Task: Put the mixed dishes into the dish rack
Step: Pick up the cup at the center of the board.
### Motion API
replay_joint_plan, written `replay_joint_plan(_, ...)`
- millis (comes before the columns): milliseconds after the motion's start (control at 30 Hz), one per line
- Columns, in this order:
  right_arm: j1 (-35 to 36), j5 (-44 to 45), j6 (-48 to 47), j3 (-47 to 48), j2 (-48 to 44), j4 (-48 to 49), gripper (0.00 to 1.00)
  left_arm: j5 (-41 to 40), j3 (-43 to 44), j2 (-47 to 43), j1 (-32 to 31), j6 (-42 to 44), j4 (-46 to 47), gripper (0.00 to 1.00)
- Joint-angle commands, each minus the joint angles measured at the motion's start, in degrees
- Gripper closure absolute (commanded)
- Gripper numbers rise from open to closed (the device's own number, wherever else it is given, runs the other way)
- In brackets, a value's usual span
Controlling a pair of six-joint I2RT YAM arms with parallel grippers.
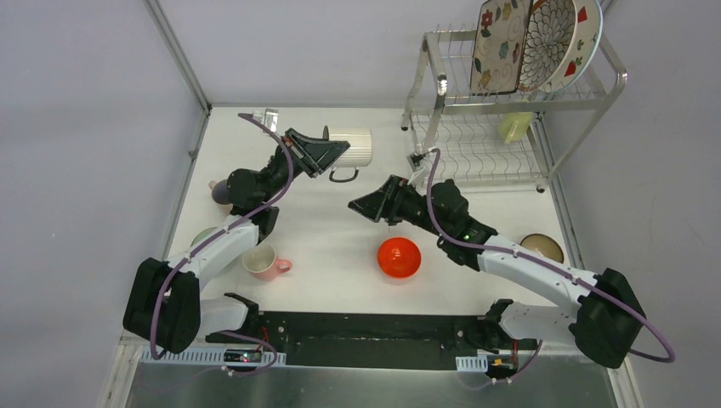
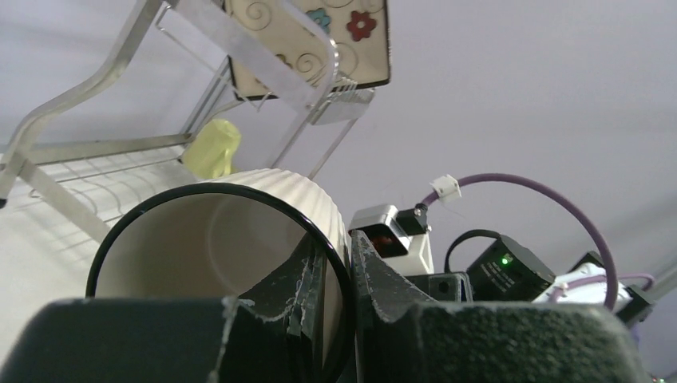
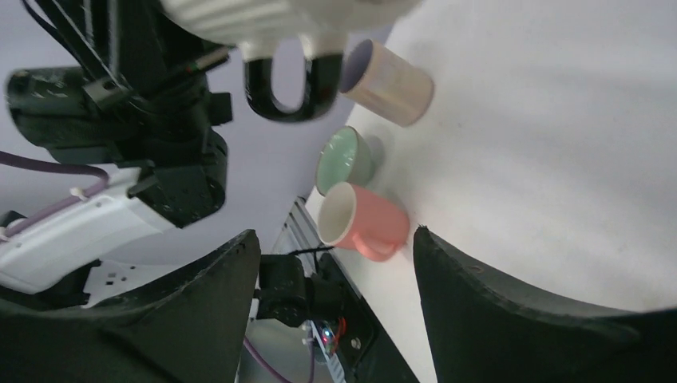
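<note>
My left gripper (image 1: 337,150) is shut on the rim of a white ribbed cup (image 1: 354,144) with a black handle, held above the table left of the dish rack (image 1: 442,85). In the left wrist view one finger sits inside the cup (image 2: 263,199) and the other outside, left gripper (image 2: 349,255). My right gripper (image 1: 359,206) hangs open and empty below that cup (image 3: 271,20), right gripper (image 3: 335,234). The rack's top shelf holds a floral plate (image 1: 500,42) and a brown-petal plate (image 1: 548,42) with a strawberry rim (image 1: 585,38). A yellow cup (image 1: 515,126) lies on the lower shelf.
On the table are a red-orange bowl (image 1: 399,257), a pink cup (image 1: 262,262), a pale green bowl (image 1: 204,237) half under the left arm, a lavender-lined cup (image 1: 219,192) and a tan bowl (image 1: 542,247). Frame posts edge the table.
</note>
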Motion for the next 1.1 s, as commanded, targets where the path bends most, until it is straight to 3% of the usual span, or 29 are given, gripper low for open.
replay_joint_plan(0,1.9,3.0,0.9,6.5,2.7,12.5,0.27,-1.6,-0.3,-4.7,-0.1,-4.7,11.8,1.0)
replay_joint_plan(233,2.5,0.2,3.7,10.0,8.0,18.2,0.29,-1.4,-0.4,-7.6,-0.1,-6.5,12.5,1.0)
replay_joint_plan(400,2.9,-0.3,4.2,11.4,9.6,20.9,0.41,-1.5,-0.7,-7.7,-0.1,-8.0,13.4,1.0)
replay_joint_plan(933,2.9,-3.7,7.8,15.2,15.0,28.0,0.5,-2.0,-1.5,-6.3,-0.3,-11.9,16.4,1.0)
replay_joint_plan(1067,2.9,-3.0,9.1,14.5,15.8,30.5,0.64,-2.1,-1.8,-6.3,-0.3,-11.9,16.6,1.0)
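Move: The white cup hangs in my left hand by its rim, its middle about 2 cm ahead of that hand, 3 cm to the right and 4 cm below. From my empty right hand its middle is some 10 cm ahead, 4 cm left and 7 cm up, dark handle on the near side. The red bowl stands 3 cm back, 9 cm right and 14 cm below the right hand; the pink cup 5 cm back, 23 cm left and 11 cm below. I bring my right hand up about 9 cm and some 7 cm left to the cup's handle, rolling nearly 20 degrees so its left side lifts, and from a third of the way in my fingers close from wide to about half open around the handle. My left keeps its pinch on the rim and carries the cup back and up, roughly 4 cm each, easing off as the right hand comes in. ##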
